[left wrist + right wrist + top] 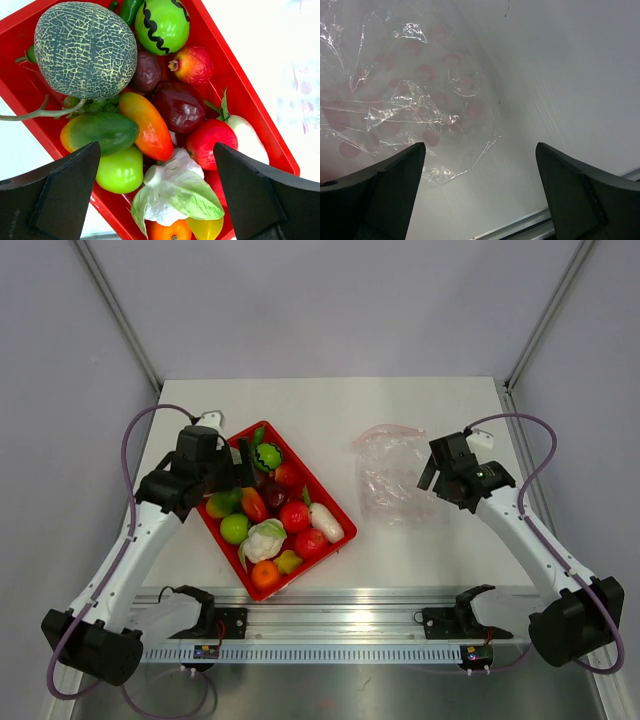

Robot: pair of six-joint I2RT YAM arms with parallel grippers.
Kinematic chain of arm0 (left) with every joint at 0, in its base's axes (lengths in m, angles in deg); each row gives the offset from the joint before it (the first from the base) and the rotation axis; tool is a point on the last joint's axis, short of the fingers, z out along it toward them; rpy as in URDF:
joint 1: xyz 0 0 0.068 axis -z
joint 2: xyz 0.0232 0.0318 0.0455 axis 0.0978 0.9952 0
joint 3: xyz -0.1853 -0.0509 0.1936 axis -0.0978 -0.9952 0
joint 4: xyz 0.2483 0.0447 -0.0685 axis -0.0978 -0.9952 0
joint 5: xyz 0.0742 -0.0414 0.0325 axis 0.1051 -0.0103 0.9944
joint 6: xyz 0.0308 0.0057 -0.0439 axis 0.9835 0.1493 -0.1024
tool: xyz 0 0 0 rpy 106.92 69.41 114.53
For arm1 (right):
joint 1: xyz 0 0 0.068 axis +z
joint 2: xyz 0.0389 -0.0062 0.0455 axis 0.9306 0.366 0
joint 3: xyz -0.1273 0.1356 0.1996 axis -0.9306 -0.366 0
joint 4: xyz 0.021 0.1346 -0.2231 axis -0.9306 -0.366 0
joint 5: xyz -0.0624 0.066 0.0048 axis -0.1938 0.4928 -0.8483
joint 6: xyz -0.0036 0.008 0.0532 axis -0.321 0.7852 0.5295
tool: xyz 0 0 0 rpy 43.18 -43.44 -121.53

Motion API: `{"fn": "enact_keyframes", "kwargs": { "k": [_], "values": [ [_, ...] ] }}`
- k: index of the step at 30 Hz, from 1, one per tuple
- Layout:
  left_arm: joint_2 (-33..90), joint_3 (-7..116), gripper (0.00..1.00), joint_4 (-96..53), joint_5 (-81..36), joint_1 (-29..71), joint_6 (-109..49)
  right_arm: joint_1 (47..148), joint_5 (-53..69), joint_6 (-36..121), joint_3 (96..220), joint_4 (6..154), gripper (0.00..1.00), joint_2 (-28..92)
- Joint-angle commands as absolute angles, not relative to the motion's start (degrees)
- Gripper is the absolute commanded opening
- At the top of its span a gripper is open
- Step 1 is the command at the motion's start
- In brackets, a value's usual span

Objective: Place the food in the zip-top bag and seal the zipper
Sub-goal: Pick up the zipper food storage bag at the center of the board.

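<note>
The food (pixel 294 516) is piled in a red tray (pixel 294 477) left of centre: a red apple, a green apple (pixel 234 528), a white cauliflower (pixel 264 539) and an orange (pixel 265 575). My left gripper (pixel 243 462) hangs open over the tray's far end. In its wrist view the left gripper (pixel 156 148) is above a netted melon (pixel 85 47), a cauliflower (pixel 172 192) and other pieces, touching none. The zip-top bag (pixel 390 475) lies crumpled and empty on the table at right, its zipper (pixel 392 428) along the far edge. My right gripper (pixel 432 476) stands open at the bag's right side, its fingers empty; the bag (pixel 395 100) fills the upper left of its wrist view.
An aluminium rail (pixel 340 620) runs along the near table edge and also shows in the right wrist view (pixel 520 227). Slanted frame posts (pixel 120 315) stand at both back corners. White tabletop (pixel 345 560) lies between tray and bag.
</note>
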State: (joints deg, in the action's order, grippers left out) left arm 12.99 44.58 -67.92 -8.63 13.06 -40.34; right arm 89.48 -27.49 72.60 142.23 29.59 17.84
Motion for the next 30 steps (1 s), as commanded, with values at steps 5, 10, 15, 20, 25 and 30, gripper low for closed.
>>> {"fn": "enact_keyframes", "kwargs": {
  "k": [5, 10, 15, 20, 25, 30],
  "values": [
    [10.8, 45.3, 0.99, -66.7, -10.6, 12.9, -39.6, 89.5, -20.1, 70.7, 139.7, 33.8, 0.99, 14.2],
    [10.8, 45.3, 0.99, -66.3, -12.1, 13.0, -38.9, 90.2, -11.7, 72.7, 136.4, 40.3, 0.99, 12.3],
    [10.5, 45.2, 0.99, -65.9, -13.4, 13.1, -38.9, 101.8, -16.4, 75.8, 140.1, 40.6, 0.99, 21.2],
    [11.1, 45.7, 0.99, -66.8, -13.7, 13.4, -38.9, 109.0, -19.4, 74.8, 147.9, 40.9, 1.0, 32.5],
    [10.4, 46.1, 0.99, -67.6, -13.2, 13.5, -38.8, 110.5, -21.5, 72.2, 154.8, 36.9, 0.99, 45.9],
    [10.3, 46.2, 0.99, -68.4, -12.9, 13.5, -38.8, 110.2, -31.3, 75.5, 153.7, 28.1, 0.99, 48.5]
  ]
}}
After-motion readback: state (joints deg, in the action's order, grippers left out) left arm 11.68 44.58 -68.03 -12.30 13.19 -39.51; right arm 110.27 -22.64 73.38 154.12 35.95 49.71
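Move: The middle of the zip-top bag, lying flat, is about 10 cm ahead of the right hand, 13 cm to its left and some 14 cm below. The food tray's middle is roughly 40 cm to the right hand's left and about 2 cm ahead; the white eggplant at the tray's near end is some 29 cm left and 2 cm back. From the left hand the bag lies about 33 cm to the right and 10 cm ahead. Towards the near-left corner of the zip-top bag, the open right hand sweeps about 16 cm left across the bag, slowly at first, then fast. It sinks some 9 cm, mostly late, and eases slightly back right at the end. The wrist turns roughly 20 degrees counter-clockwise and tips the fingers steeper; they stay wide open. ##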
